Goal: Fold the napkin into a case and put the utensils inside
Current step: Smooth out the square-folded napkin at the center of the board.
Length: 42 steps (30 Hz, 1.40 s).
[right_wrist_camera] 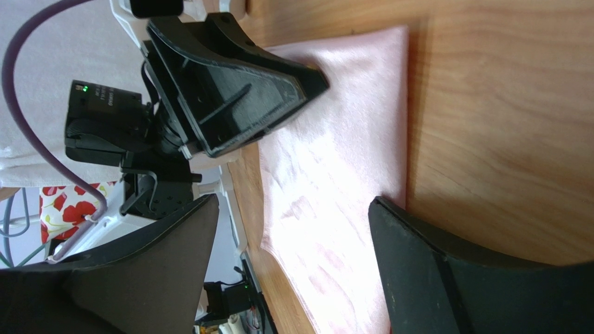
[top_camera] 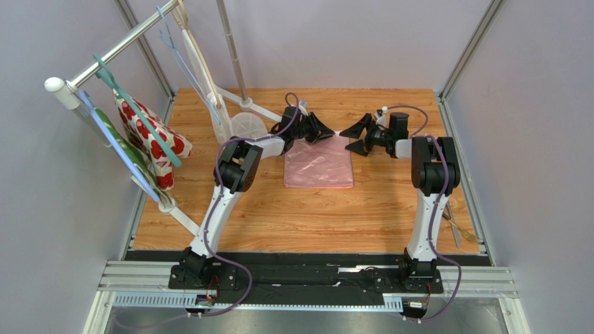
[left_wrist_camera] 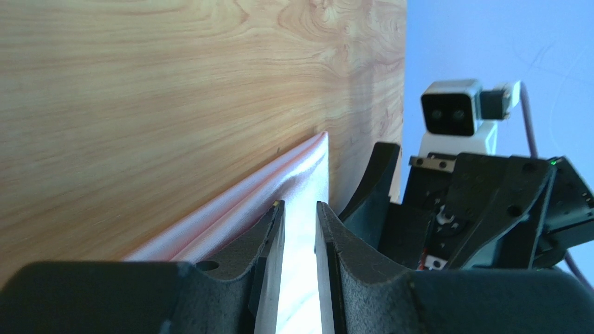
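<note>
The pink napkin lies folded into a flat rectangle on the wooden table. My left gripper is at its far edge. In the left wrist view its jaws stand close together with the napkin filling the narrow gap between them. My right gripper is open at the napkin's far right corner. In the right wrist view its fingers spread wide over the napkin, holding nothing. The utensils lie by the table's right edge, beyond the right arm.
A rack at the left carries hangers with a white red-flowered cloth and a green cloth. Its white stand and a round disc sit just left of the left gripper. Grey walls close in the table on three sides.
</note>
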{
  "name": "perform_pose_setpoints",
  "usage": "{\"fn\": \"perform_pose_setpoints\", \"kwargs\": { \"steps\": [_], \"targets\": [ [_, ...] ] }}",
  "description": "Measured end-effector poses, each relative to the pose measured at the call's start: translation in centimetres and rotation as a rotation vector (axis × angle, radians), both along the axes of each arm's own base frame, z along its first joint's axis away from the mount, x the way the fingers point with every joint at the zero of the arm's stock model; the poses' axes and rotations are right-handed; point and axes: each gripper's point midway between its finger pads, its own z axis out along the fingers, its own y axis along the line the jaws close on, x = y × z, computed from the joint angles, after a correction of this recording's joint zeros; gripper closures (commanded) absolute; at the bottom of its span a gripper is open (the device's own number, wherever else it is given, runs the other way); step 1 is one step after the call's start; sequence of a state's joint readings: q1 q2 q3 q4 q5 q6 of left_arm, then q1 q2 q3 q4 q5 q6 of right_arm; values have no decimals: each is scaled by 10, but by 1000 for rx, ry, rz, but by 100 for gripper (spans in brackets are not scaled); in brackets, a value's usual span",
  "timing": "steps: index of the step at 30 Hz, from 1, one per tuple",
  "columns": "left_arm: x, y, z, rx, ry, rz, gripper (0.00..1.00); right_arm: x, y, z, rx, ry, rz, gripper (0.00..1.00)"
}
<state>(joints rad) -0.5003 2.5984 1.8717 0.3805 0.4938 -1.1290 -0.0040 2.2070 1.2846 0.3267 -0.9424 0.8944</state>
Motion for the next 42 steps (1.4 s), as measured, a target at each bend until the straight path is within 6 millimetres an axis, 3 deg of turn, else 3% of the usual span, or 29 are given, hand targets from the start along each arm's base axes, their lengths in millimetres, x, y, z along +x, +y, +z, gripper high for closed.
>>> {"fn": "perform_pose_setpoints", "kwargs": {
  "steps": [6,10,17,22,31,38,42],
  "targets": [
    [2,4,-5,16,30,21,69,-26,2,-11,11,19,23,18],
    [2,4,-6,41,20,6,69,-57,0,-12,-4,35,26,18],
    [-8,-2,-3,83,-5,-68,68,-97,-7,0,-80,32,26,17],
    [-25,-11,4,76,-4,-115,67,-100,-5,9,-99,0,40,16],
    [-49,-44,21,-21,-6,-185,67,-113,28,-11,-75,36,119,17],
    [-50,-43,-7,-31,67,-169,68,-124,29,-16,-47,28,135,17],
    [-43,-42,-2,-31,66,-151,67,-139,28,-17,-44,30,144,17]
  ]
}}
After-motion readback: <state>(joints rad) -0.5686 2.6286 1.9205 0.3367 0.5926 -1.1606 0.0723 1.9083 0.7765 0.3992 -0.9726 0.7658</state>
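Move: The square-folded napkin, some 24 cm across, has its middle about 8 cm back and 9 cm left of the right hand, 2 cm below it. From the left hand, by the far edge near the right corner, that middle is roughly 11 cm back, 5 cm left and 1 cm down. From the left hand the round pink disc lies about 30 cm left and 2 cm ahead, the rack's white foot about 30 cm left and 12 cm ahead. Back towards its base, the wide-open right hand sinks 1 cm and sweeps about 10 cm along the napkin's right side, rises 2 cm, shifts some 3 cm left, lowers again and draws farther back. The left hand stays low at the far edge, then hops about 5 cm back and right, turning some 10 degrees clockwise, and comes down by the far right corner, finger gap unchanged. ##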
